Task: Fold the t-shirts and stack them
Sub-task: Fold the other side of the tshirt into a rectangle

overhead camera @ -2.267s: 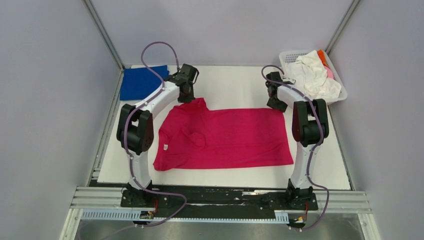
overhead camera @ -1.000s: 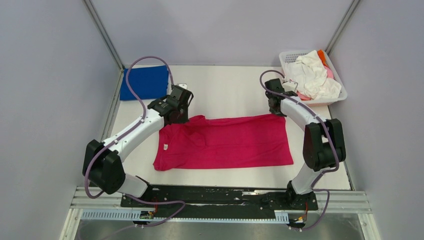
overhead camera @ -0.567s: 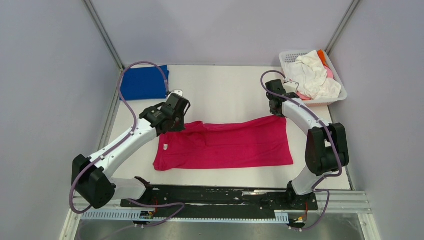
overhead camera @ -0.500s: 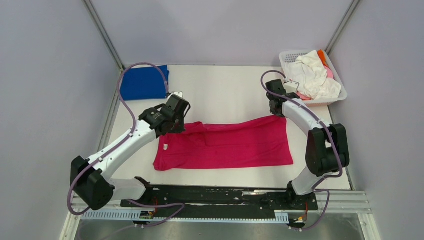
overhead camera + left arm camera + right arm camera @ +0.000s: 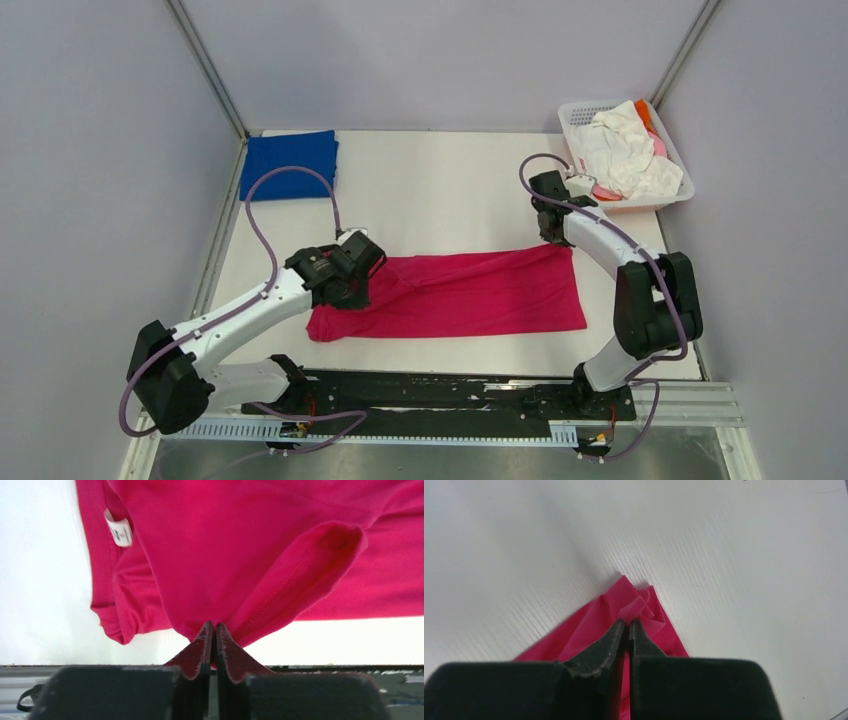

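A magenta-red t-shirt [image 5: 480,295] lies across the near half of the white table, its far edge doubled toward the near side so that it forms a long band. My left gripper [image 5: 362,288] is low at the band's left end. In the left wrist view the left gripper [image 5: 214,628] is shut on a bunched sleeve hem of the shirt [image 5: 225,540], with the white neck label [image 5: 120,532] at upper left. My right gripper [image 5: 552,238] is at the far right corner. In the right wrist view the right gripper [image 5: 628,623] pinches that corner [image 5: 589,630].
A folded royal-blue t-shirt [image 5: 288,165] lies at the far left corner of the table [image 5: 450,190]. A white lattice basket [image 5: 575,108] at the far right holds a crumpled white shirt [image 5: 620,150], with orange [image 5: 643,112] and pink [image 5: 660,145] cloth beside it.
The left gripper has carried the magenta shirt's far edge toward the near side, narrowing it to a band. The left arm came much closer; the right moved slightly nearer.
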`<state>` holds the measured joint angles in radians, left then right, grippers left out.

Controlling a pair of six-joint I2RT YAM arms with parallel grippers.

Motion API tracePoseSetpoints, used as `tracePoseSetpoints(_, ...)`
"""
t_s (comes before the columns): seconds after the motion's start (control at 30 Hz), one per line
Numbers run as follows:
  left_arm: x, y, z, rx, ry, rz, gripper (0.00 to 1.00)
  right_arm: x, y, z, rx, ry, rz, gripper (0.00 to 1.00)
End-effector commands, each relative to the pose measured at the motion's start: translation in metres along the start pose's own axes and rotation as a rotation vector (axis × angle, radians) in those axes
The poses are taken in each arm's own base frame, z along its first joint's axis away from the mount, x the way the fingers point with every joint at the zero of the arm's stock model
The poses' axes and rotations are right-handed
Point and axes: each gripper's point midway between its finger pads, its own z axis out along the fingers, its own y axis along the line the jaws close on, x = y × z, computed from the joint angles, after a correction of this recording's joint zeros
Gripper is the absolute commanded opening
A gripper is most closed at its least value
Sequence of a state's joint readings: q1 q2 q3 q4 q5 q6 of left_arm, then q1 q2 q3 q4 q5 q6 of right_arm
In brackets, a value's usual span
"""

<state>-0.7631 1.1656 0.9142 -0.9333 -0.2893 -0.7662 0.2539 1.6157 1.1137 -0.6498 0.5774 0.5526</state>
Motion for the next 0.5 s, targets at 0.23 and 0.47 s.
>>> tracePoseSetpoints(0.23, 0.023, -0.016, -0.006, 0.127, 0.047, -0.025, 0.80, 0.038, -0.050, -0.014, 0.146, 0.007, 0.133, 0.61)
tracePoseSetpoints(0.47, -0.003, -0.023, -0.015, 0.177, -0.074, -0.042, 1.00, 0.035, -0.076, -0.038, 0.179, -0.047, 0.275, 1.00)
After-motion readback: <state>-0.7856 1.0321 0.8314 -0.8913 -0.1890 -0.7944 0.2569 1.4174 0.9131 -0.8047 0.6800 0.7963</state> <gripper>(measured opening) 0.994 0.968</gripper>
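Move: The left hand pinches the sleeve end of the t-shirt, with the shirt's near edge about 2 cm back and 4 cm below; the white label lies some 8 cm ahead and 8 cm to the left, also 4 cm lower. The right hand pinches the far edge of the folded flap, with the t-shirt's far right corner about 2 cm to its right and 3 cm below. The laundry basket stands roughly 21 cm ahead and 14 cm to the right of the right hand. The left hand carries the sleeve end a little further back and down, about 2.5 cm each, while its fingers spread from shut to wide open and let go by the near edge, then lifts about 3 cm with a slight tilt, left side down. The right hand opens wide too and frees the flap at the far right corner, drawing back over the t-shirt about 8 cm and some 3 cm to the right, dipping first, then starting to rise, and turning a good 10 degrees clockwise. ##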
